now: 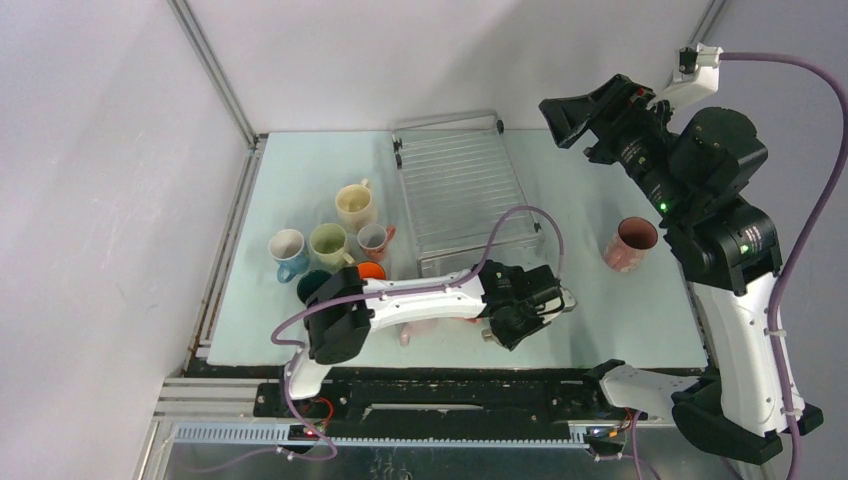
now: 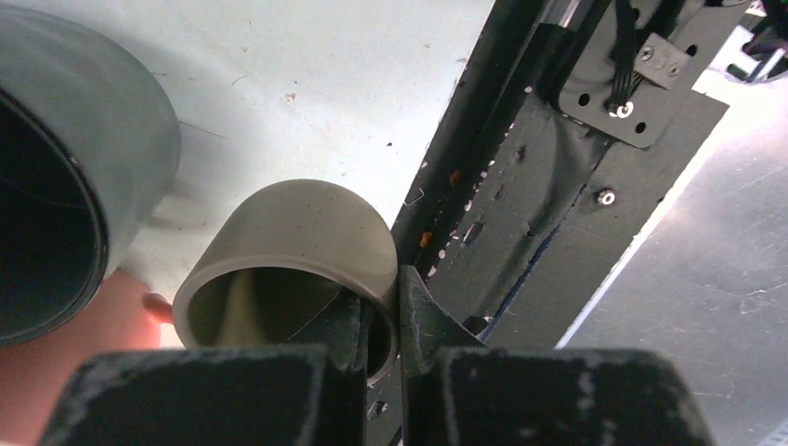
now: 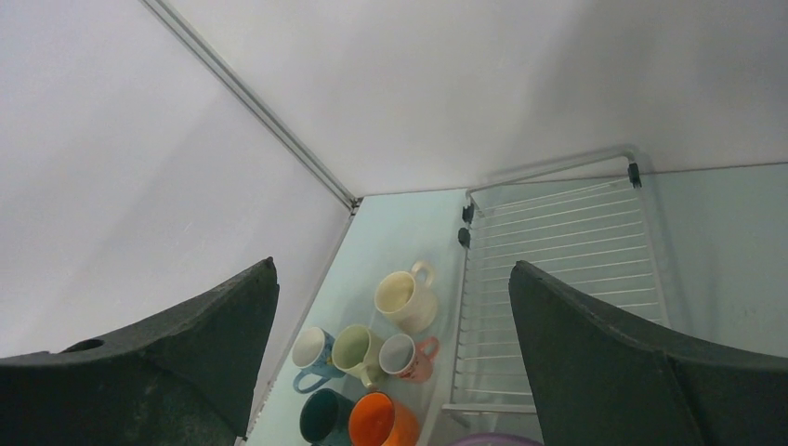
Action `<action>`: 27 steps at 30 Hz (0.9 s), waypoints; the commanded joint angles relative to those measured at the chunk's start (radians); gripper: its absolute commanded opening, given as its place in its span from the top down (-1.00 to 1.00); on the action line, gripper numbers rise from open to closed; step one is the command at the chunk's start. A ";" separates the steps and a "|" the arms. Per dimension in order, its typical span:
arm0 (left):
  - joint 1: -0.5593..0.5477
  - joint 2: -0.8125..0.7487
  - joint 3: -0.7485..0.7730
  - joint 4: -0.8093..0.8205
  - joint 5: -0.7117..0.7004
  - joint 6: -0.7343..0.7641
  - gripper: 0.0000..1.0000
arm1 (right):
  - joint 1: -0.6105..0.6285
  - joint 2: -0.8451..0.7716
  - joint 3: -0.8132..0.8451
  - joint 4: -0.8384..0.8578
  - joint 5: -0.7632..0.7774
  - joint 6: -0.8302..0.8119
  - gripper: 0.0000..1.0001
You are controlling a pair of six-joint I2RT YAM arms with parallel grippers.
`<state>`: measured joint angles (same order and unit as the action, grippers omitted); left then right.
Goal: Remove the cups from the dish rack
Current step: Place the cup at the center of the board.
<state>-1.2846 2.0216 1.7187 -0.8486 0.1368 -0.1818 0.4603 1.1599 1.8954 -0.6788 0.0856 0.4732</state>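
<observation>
The dish rack (image 1: 460,190) stands at the middle back with no cups in it. Several cups stand in a group left of it: cream (image 1: 355,207), blue (image 1: 288,250), pale green (image 1: 328,243), small pink (image 1: 375,240), dark teal (image 1: 313,287) and orange (image 1: 371,271). A pink cup (image 1: 630,243) stands alone at the right. My left gripper (image 1: 520,310) is low at the table's front edge. In the left wrist view it (image 2: 386,297) is shut on the rim of a greyish-mauve cup (image 2: 288,242), one finger inside and one outside. My right gripper (image 1: 570,118) is open, empty and raised high.
In the left wrist view a dark cup (image 2: 74,186) stands close to the left of the held cup, with something pink (image 2: 56,372) below it. The black base rail (image 2: 558,186) runs just right of the held cup. The right wrist view shows the rack (image 3: 558,269) and the cup group (image 3: 358,351).
</observation>
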 commanded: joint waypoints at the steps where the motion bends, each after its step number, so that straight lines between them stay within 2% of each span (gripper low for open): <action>1: -0.007 0.013 0.034 0.003 -0.033 0.045 1.00 | 0.012 0.000 0.003 0.008 0.021 -0.021 -0.99; 17: -0.012 0.106 0.013 0.002 -0.071 0.047 0.98 | 0.017 -0.017 -0.063 0.035 0.015 -0.019 -0.99; 27: -0.014 0.122 -0.004 0.009 -0.056 0.039 0.50 | 0.017 -0.031 -0.089 0.049 0.017 -0.022 -0.99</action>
<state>-1.2900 2.1418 1.7187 -0.8528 0.0814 -0.1555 0.4694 1.1488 1.8107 -0.6678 0.0925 0.4728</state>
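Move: My left hand already pinches the small grey-brown cup by its rim. The bare spot of board I take it to is about 4 cm ahead, 1 cm left and some 9 cm below. The dark cup stands roughly 11 cm ahead, 1 cm right and 6 cm down, with the pink-handled cup beside it, 11 cm ahead and 7 cm left, equally low. From my right hand the spot is about 14 cm back, 6 cm left and 54 cm below. Keeping one finger inside the cup wall and the other outside, I lower my left hand about 5 cm towards the board, on the base side of the dark cup, then ease to a stop. My wrist tips some 8 degrees so the fingers point more nearly straight down. Meanwhile my empty right hand sinks about 3 cm with its fingers wide open. ##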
